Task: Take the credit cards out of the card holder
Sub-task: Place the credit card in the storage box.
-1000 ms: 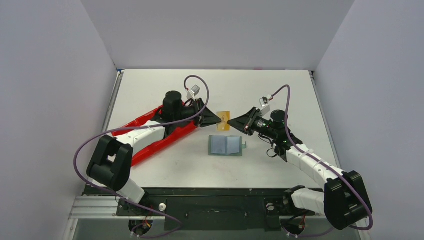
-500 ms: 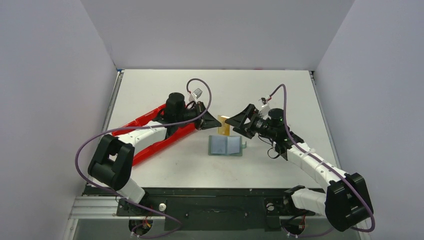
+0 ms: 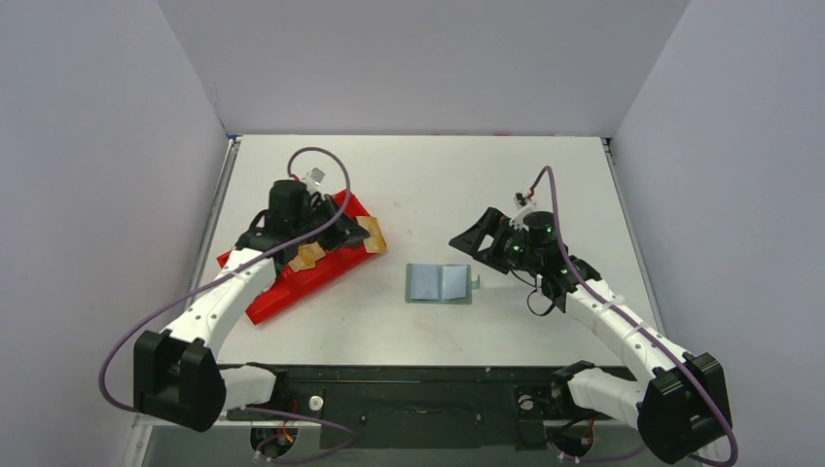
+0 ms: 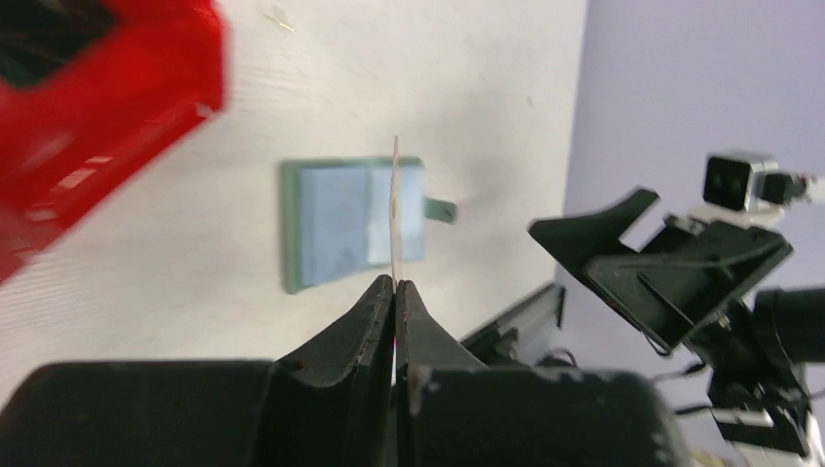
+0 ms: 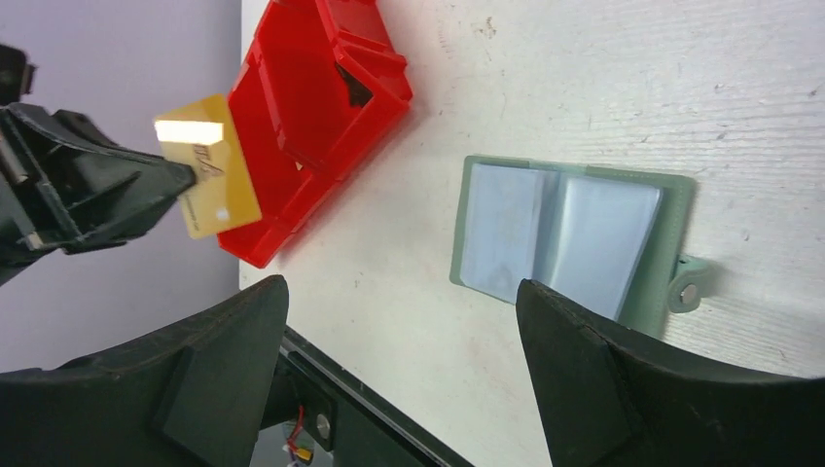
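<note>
The card holder (image 3: pixel 440 283) lies open on the table, grey-green with pale blue sleeves and a small tab on its right edge. It also shows in the left wrist view (image 4: pixel 340 224) and the right wrist view (image 5: pixel 574 238). My left gripper (image 3: pixel 355 233) is shut on a tan-yellow credit card (image 3: pixel 374 232) and holds it above the right end of the red tray. The card is edge-on in the left wrist view (image 4: pixel 395 209) and flat in the right wrist view (image 5: pixel 209 180). My right gripper (image 3: pixel 467 233) is open and empty, just up and right of the holder.
A red three-compartment tray (image 3: pixel 292 282) lies diagonally at the left, under the left arm. A second tan patch (image 3: pixel 309 255) shows over the tray; I cannot tell what it is. Grey walls enclose the table on three sides.
The left arm has swung left with the card, from above the holder to over the red tray. The right gripper opened, let go of the card and drew back slightly right.
</note>
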You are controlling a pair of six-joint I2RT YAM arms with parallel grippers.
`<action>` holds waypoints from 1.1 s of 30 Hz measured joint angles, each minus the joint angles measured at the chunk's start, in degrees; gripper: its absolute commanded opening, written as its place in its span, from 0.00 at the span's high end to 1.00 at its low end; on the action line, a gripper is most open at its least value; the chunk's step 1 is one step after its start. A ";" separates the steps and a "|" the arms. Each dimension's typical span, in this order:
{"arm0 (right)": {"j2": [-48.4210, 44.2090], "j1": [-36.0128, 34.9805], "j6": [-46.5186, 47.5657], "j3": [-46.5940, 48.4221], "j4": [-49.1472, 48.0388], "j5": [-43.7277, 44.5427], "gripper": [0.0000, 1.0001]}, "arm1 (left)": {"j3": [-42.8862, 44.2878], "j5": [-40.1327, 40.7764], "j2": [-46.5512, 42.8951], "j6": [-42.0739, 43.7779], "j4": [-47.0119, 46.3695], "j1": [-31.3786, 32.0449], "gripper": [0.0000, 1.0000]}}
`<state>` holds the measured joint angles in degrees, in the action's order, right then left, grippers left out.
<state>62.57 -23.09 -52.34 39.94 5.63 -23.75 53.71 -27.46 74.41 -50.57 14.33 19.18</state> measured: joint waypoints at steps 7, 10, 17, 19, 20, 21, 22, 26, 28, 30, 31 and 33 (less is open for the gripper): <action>0.35 0.02 2.25 0.02 1.97 1.01 0.17 | 1.66 14.16 -7.06 6.93 15.91 -10.78 1.00; 0.83 0.02 2.71 0.02 2.29 1.11 0.17 | 1.60 18.60 -7.67 8.63 20.09 -15.37 1.00; 0.96 0.02 3.76 0.02 2.78 1.51 0.17 | 0.92 20.85 -1.66 10.43 19.37 -21.77 1.00; 0.96 0.09 3.87 0.02 2.84 1.51 0.17 | 0.96 20.76 1.95 10.75 18.51 -21.75 1.00; 0.96 0.13 3.91 0.02 2.91 1.51 0.17 | 0.96 20.65 3.96 10.82 18.05 -21.77 1.00; 0.96 0.13 3.93 0.02 2.99 1.51 0.17 | 0.98 20.46 5.88 10.84 17.59 -21.79 1.00; 0.96 0.15 3.93 0.02 3.04 1.51 0.17 | 0.98 20.31 7.32 10.84 17.18 -21.79 1.00; 0.96 0.17 3.96 0.02 3.06 1.51 0.17 | 2.05 19.50 13.03 10.91 15.76 -21.79 1.00; 0.96 0.17 3.98 0.02 3.08 1.51 0.17 | 2.73 19.04 15.06 10.91 14.86 -21.79 1.00; 0.96 0.17 4.04 0.02 3.08 1.51 0.17 | 3.37 18.58 16.35 10.91 14.21 -21.81 0.99; 0.96 0.17 4.11 0.02 3.08 1.51 0.17 | 3.61 18.45 16.72 10.91 13.99 -21.79 0.97; 0.96 0.17 4.15 0.02 3.08 1.49 0.17 | 4.28 18.23 17.38 10.97 13.70 -21.81 0.93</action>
<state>63.53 -22.92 -48.18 39.97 8.71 -22.26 58.00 -9.23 91.79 -39.59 28.03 -2.63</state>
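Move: From my left hand, which already holds the gold credit card, the storage box's middle compartment with the gold cards lies about 16 cm to the left, 6 cm ahead and 18 cm below. On that same low level, the black-card compartment is some 10 cm ahead and 5 cm to the left, and the white-card compartment roughly 29 cm left and 2 cm back. From my idle right hand the middle compartment is about 44 cm left, 8 cm ahead. I carry the pinched gold card leftward about 18 cm, from beside the black-card compartment to the middle one, then sink some 13 cm in all, mostly after the sideways swing, easing forward a little near the end. Meanwhile my left wrist turns counter-clockwise and tips so the fingers point steeply down; they keep their grip, lowering the card into the compartment. ##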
